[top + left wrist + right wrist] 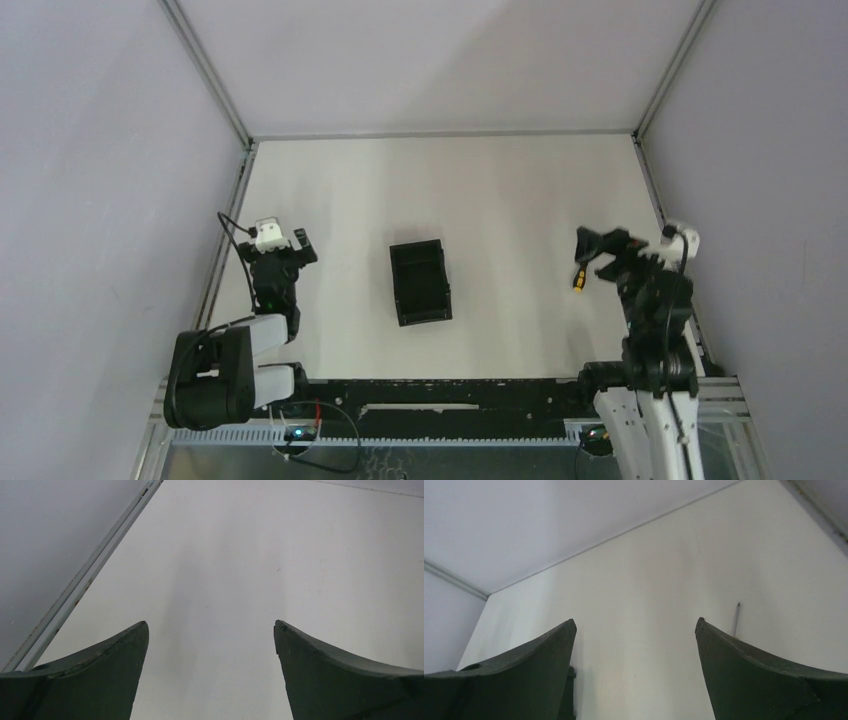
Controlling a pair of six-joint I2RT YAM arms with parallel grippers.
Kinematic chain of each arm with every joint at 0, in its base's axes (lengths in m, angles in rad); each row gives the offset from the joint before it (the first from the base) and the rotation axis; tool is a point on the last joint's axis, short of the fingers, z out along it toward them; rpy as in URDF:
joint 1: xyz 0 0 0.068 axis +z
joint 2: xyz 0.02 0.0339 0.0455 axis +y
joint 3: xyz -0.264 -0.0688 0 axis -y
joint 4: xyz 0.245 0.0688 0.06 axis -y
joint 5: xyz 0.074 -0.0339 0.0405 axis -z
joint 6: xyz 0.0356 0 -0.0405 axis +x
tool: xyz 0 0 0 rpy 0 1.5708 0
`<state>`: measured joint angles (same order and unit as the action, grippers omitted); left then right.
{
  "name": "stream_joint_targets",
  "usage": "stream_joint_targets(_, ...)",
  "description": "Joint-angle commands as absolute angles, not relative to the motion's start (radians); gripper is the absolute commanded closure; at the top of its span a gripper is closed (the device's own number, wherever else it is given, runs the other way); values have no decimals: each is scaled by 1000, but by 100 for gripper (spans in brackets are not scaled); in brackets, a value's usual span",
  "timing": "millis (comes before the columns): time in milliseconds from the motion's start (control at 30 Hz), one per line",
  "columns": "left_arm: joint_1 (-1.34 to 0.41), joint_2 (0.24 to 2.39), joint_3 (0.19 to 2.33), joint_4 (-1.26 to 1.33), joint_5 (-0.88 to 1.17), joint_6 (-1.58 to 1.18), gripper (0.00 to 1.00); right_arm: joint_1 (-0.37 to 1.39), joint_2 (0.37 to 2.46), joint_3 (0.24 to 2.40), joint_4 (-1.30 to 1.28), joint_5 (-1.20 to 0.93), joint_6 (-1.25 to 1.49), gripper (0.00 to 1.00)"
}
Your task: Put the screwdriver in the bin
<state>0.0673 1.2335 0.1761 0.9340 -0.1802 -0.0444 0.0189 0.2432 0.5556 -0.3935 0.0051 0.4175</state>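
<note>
The black bin [420, 283] stands open-topped in the middle of the table. The screwdriver [579, 275] lies on the table to its right, orange-yellow end toward the near side. My right gripper [603, 245] hovers right beside it, open. In the right wrist view nothing lies between the fingers of the right gripper [634, 622]. Only the screwdriver's thin shaft [737, 617] shows there, just outside the right finger; its handle is hidden behind that finger. My left gripper [290, 250] stays open over bare table at the left, shown empty as the left gripper [211, 624].
Pale walls with metal frame rails [225, 260] enclose the table on the left, back and right. A corner of the bin [569, 690] peeks out beside the left finger in the right wrist view. A black rail [450, 390] runs along the near edge.
</note>
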Motion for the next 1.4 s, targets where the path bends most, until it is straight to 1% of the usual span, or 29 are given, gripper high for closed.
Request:
stream_joint_targets(0,63,1235,229,975,-183,-30,0,18,610,865,-483,142,315,3)
stream_joint_targets(67,63,1234,230,975,-184,-30,0,8,817,1021,-626,191,273,1)
stream_joint_targets(100,63,1234,228,975,-184,-30,0,-39,921,1086,-704,183,260,0)
stream_joint_targets(200,63,1234,228,974,-184,-30,0,-127,1180,1191,-789,41,256,0)
stream_joint_targets(267,63,1235,228,974,-184,-30,0,-163,1317,1199,-789,-35,261,0)
stream_joint_targets(300,63,1235,229,974,-184,-31,0,-171,1400,1197,-781,-33,265,0)
stream_joint_targets(400,63,1235,229,974,-184,-31,0,-178,1552,1168,-750,-19,261,5)
stream_joint_targets(600,63,1235,229,974,-183,-31,0,-178,1699,1070,-642,-1,274,12)
stream_joint_targets(767,63,1235,229,974,-184,-30,0,-163,1752,1038,-618,33,267,28)
stream_joint_targets(833,63,1234,229,974,-185,-31,0,-152,1758,1028,-616,56,265,38)
stream_joint_targets(900,63,1235,229,974,-184,-31,0,-145,1761,1020,-614,60,260,52)
stream_joint_targets(933,63,1235,230,974,-184,-31,0,-142,1762,1021,-614,55,254,61)
stream_joint_targets(967,63,1235,229,974,-184,-31,0,-141,1761,1022,-613,45,251,76)
stream_joint_targets(1000,62,1235,229,974,-183,-30,0,-141,1754,1023,-614,40,250,94)
stream_joint_targets(1033,63,1234,229,974,-184,-31,0,-141,1741,1028,-618,37,249,100)
stream_joint_targets(1167,62,1235,229,974,-184,-30,0,-139,1668,1111,-706,29,243,100)
stream_joint_targets(1367,64,1235,230,974,-183,-31,0,-113,1608,1364,-991,55,216,100)
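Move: The screwdriver lies on the table with its blade pointing forward; from the open right hand its middle is about 9 cm ahead, 6 cm to the right and 24 cm below. The bin stands well to that hand's left, roughly 27 cm over, some 6 cm ahead and 22 cm lower. From the left hand, the screwdriver is about 60 cm to the right, 3 cm back and 10 cm below. The right hand swings forward and to its right, rising about 5 cm at first, then arcs steeply down and draws back some 6 cm onto the screwdriver, tipping roughly 70 degrees so the wide-open fingers point down. There it stays low, closes the fingers to pinch the handle near the blade end, and begins lifting about 4 cm with a slight push forward. ##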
